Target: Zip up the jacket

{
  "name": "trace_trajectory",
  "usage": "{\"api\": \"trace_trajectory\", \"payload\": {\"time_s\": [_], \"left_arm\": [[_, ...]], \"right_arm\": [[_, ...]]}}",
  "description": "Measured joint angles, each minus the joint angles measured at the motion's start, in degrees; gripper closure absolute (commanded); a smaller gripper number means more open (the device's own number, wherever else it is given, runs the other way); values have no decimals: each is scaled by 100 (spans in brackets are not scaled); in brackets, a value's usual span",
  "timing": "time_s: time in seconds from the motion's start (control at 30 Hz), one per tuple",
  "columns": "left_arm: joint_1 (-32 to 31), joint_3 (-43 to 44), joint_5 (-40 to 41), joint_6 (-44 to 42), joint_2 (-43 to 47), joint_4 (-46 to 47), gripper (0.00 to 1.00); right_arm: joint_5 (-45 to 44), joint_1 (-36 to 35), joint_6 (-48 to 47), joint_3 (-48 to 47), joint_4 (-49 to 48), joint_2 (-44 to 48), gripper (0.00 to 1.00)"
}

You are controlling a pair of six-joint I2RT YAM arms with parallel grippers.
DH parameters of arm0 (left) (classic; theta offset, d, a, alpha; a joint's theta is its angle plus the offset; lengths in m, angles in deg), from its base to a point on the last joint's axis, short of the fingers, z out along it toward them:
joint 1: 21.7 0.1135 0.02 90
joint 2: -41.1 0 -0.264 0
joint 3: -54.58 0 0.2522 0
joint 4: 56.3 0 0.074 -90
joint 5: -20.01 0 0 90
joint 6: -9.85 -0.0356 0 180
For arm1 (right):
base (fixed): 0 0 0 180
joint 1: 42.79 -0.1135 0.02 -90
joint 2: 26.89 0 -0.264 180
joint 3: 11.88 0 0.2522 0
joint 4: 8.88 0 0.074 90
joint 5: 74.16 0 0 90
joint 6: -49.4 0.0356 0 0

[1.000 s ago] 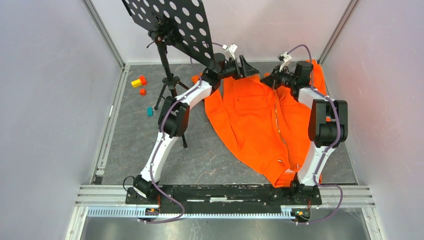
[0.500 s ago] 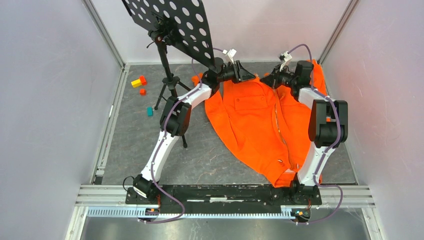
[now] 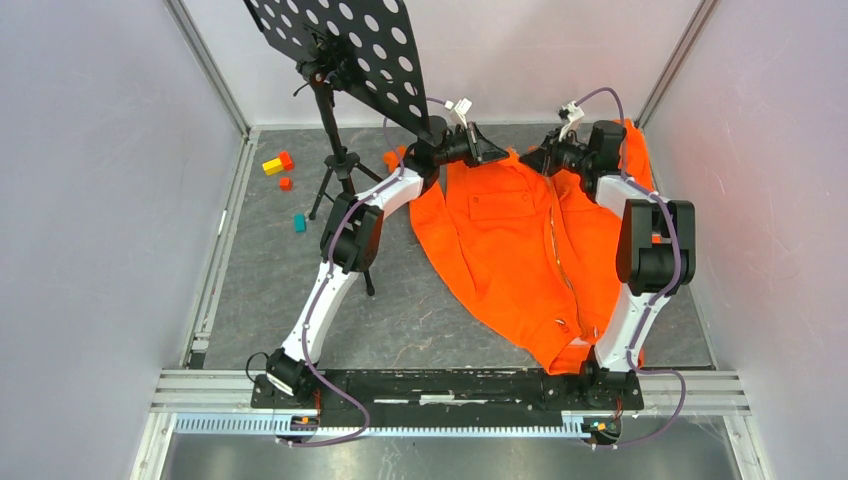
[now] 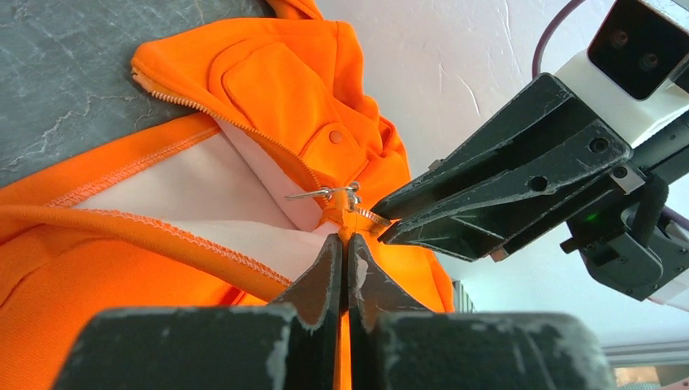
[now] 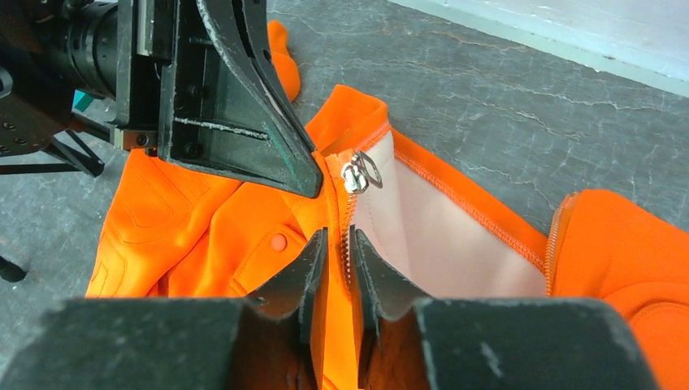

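The orange jacket (image 3: 520, 250) lies spread on the grey table, and its light zipper (image 3: 560, 260) is open at the collar. Both grippers meet at the collar. My left gripper (image 3: 497, 155) is shut on the orange fabric just below the metal zipper slider (image 4: 345, 195), as the left wrist view shows (image 4: 347, 241). My right gripper (image 5: 339, 236) faces it from the other side. Its jaws stand a narrow gap apart, with the zipper edge running between them below the slider (image 5: 355, 175).
A black perforated music stand (image 3: 350, 40) on a tripod (image 3: 335, 170) stands at the back left, close to the left arm. Small yellow (image 3: 271, 167), orange (image 3: 285, 183) and teal (image 3: 299, 222) blocks lie left of it. Walls enclose the table on three sides.
My left gripper, wide open a second ago, has lowered slightly and closed on the jacket at the collar. The right arm and the jacket have barely moved.
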State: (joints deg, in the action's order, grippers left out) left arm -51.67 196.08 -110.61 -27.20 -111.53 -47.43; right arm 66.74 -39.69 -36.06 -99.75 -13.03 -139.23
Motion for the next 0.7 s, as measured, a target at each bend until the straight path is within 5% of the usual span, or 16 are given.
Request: {"api": "trace_trajectory", "payload": {"time_s": [0.23, 0.7], "left_arm": [[0, -334, 221, -50, 0, -166, 98], [0, -1058, 304, -46, 0, 155, 98]], "right_arm": [[-603, -22, 374, -118, 302, 0, 52], [-2293, 225, 870, -1108, 1255, -216, 45]]}}
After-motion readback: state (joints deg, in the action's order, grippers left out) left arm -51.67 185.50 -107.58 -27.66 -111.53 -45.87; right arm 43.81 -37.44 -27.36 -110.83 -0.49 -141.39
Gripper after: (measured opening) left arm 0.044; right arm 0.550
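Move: The left gripper already pinches the jacket's left-hand zip edge; the slider sits about 2 cm to its right and 1 cm ahead, level with it. The facing free zip edge ends roughly 6 cm ahead, 8 cm right and 12 cm below, and the front pocket lies some 8 cm back, straight behind, 14 cm below. From the right gripper that free edge end is about 6 cm ahead, 5 cm right and 12 cm below, the slider roughly 2 cm ahead and 2 cm left. Keep the left gripper's pinch just under the slider and lower that zip edge about 7.5 cm, almost straight down. Open the right gripper to about half, let it come free of the same edge, and carry it right and forward, roughly 9 cm in all, swinging it some 25 degrees clockwise towards the facing free zip edge. ##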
